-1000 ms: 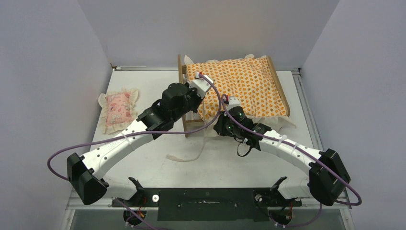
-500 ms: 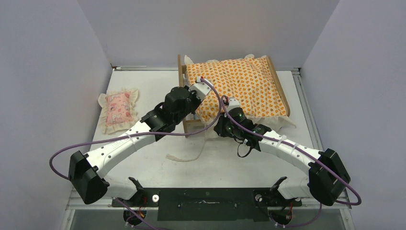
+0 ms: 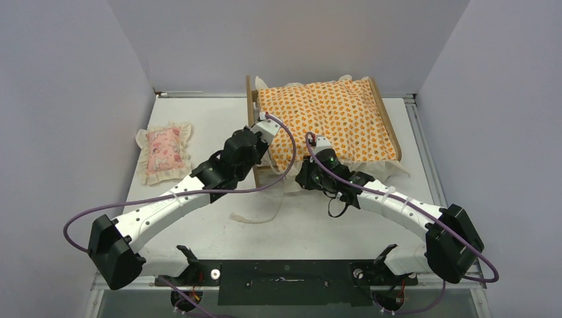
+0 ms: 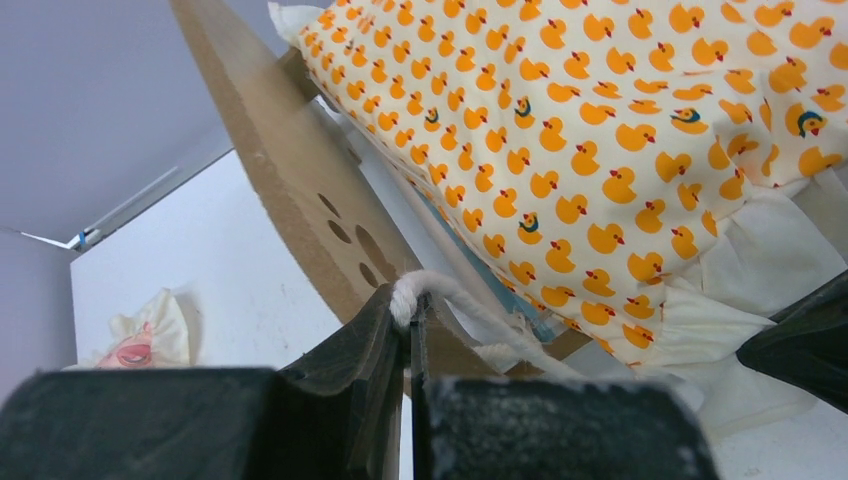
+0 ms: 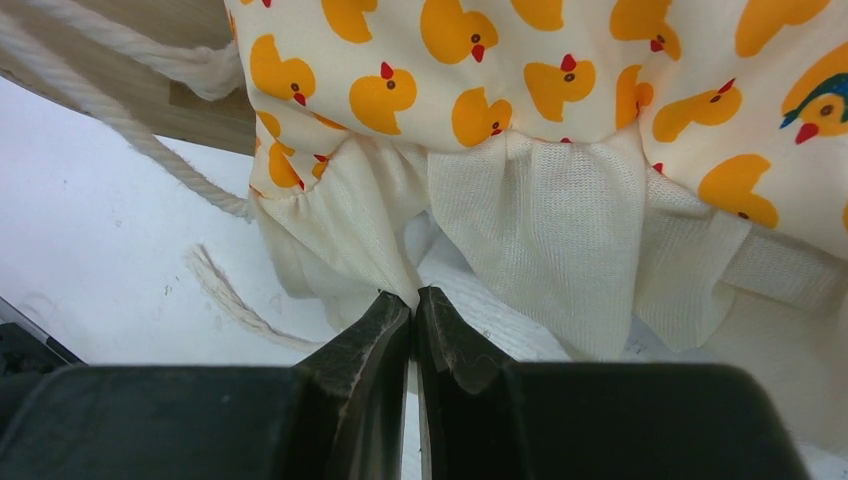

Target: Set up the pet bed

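The pet bed (image 3: 252, 112) stands at the table's back, its plywood headboard (image 4: 300, 170) with paw-print holes on the left. An orange duck-print mattress cushion (image 3: 331, 119) lies on it, its cream ruffle (image 5: 540, 220) hanging over the near side. My left gripper (image 4: 412, 305) is shut on a white rope (image 4: 470, 300) right by the headboard. At the cushion's near edge, my right gripper (image 5: 413, 298) pinches the ruffle between its tips. The bed's fabric base is hidden under the cushion.
A small pink frilled pillow (image 3: 162, 151) lies on the table at the left. A loose length of white rope (image 3: 265, 215) trails across the table in front of the bed. Grey walls close in the left, right and back.
My left arm has drawn back toward the near left, from over the cushion's corner to beside the headboard, with the rope in its grip. The right arm has hardly moved.
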Motion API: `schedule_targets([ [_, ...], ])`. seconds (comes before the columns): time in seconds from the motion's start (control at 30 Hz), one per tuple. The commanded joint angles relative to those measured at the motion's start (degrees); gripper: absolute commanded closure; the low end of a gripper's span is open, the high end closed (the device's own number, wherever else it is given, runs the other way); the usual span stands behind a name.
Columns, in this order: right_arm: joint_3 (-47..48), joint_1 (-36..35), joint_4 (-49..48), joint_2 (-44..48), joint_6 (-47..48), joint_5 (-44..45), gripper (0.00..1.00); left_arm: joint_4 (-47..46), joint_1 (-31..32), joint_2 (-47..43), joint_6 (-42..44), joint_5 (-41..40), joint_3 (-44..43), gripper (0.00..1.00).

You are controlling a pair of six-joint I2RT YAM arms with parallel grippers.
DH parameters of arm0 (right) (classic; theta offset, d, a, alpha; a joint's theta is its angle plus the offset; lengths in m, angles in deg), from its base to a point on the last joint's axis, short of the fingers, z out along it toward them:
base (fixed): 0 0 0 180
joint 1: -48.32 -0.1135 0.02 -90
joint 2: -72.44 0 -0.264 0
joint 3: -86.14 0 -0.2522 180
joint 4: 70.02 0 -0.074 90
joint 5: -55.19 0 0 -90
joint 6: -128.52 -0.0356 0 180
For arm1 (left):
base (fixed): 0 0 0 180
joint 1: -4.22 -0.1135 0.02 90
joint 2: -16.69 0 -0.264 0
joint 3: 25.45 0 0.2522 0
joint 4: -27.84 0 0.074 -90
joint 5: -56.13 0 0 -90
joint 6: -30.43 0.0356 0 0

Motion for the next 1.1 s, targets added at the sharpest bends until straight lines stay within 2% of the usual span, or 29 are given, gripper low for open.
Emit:
schedule_targets([
  [0.0, 0.43, -0.05, -3.06, -0.53, -0.85, -0.42, 0.91, -3.94, -0.32, -3.63, 0.98, -2.71, -1.43, 1.0],
  [0.17, 0.52, -0.02, -3.24, -0.92, -0.97, -0.41, 0.91, -1.83, -0.33, -2.19, 3.53, -2.52, -5.67, 1.0],
  [0.47, 0.09, -0.06, -4.07, -1.14, -1.5, -0.45, 0.9, -0.06, -0.36, -1.99, 2.93, -2.84, -2.85, 0.99],
  [0.53, 0.0, -0.04, -4.15, -1.26, -1.54, -0.49, 0.9, 0.63, -0.28, -1.71, 1.82, -2.13, -2.0, 0.91],
  [0.63, -0.01, -0.05, -4.53, -1.72, -1.64, -0.73, 0.9, 1.93, -0.18, -1.54, -0.04, -1.46, -1.4, 0.61],
  [0.77, 0.3, -0.11, -4.99, -2.65, -1.68, -1.15, 0.9, 4.15, -0.15, -2.43, -1.38, -0.88, -2.88, 0.37],
  [0.87, 0.73, -0.11, -5.02, -3.2, -1.55, -1.3, 0.9, 7.62, -0.22, -2.84, -2.62, -1.1, -5.73, 0.28],
  [1.07, 1.36, -0.08, -4.82, -3.68, -1.18, -1.41, 0.9, 14.06, -0.34, -3.63, -6.99, 5.37, -9.91, 0.28],
])
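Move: My left hand already pinches the white cord. The bed's near-left frame corner lies about 5 cm back from it, 2 cm to the left and some 14 cm below. The headboard's middle is roughly 8 cm ahead and 4 cm left, and the ruffle corner of the duck cover is about 8 cm back and 10 cm right. From my right hand, still holding that ruffle, the frame corner is some 12 cm left and 2 cm ahead. I lift the cord straight up about 4 cm above the frame corner with my left hand, then sink about 3 cm, opening the fingers wide on the way down to let go of the cord, and finish by easing slightly back. My right hand keeps its pinch on the ruffle and lowers some 1.5 cm towards the end. ##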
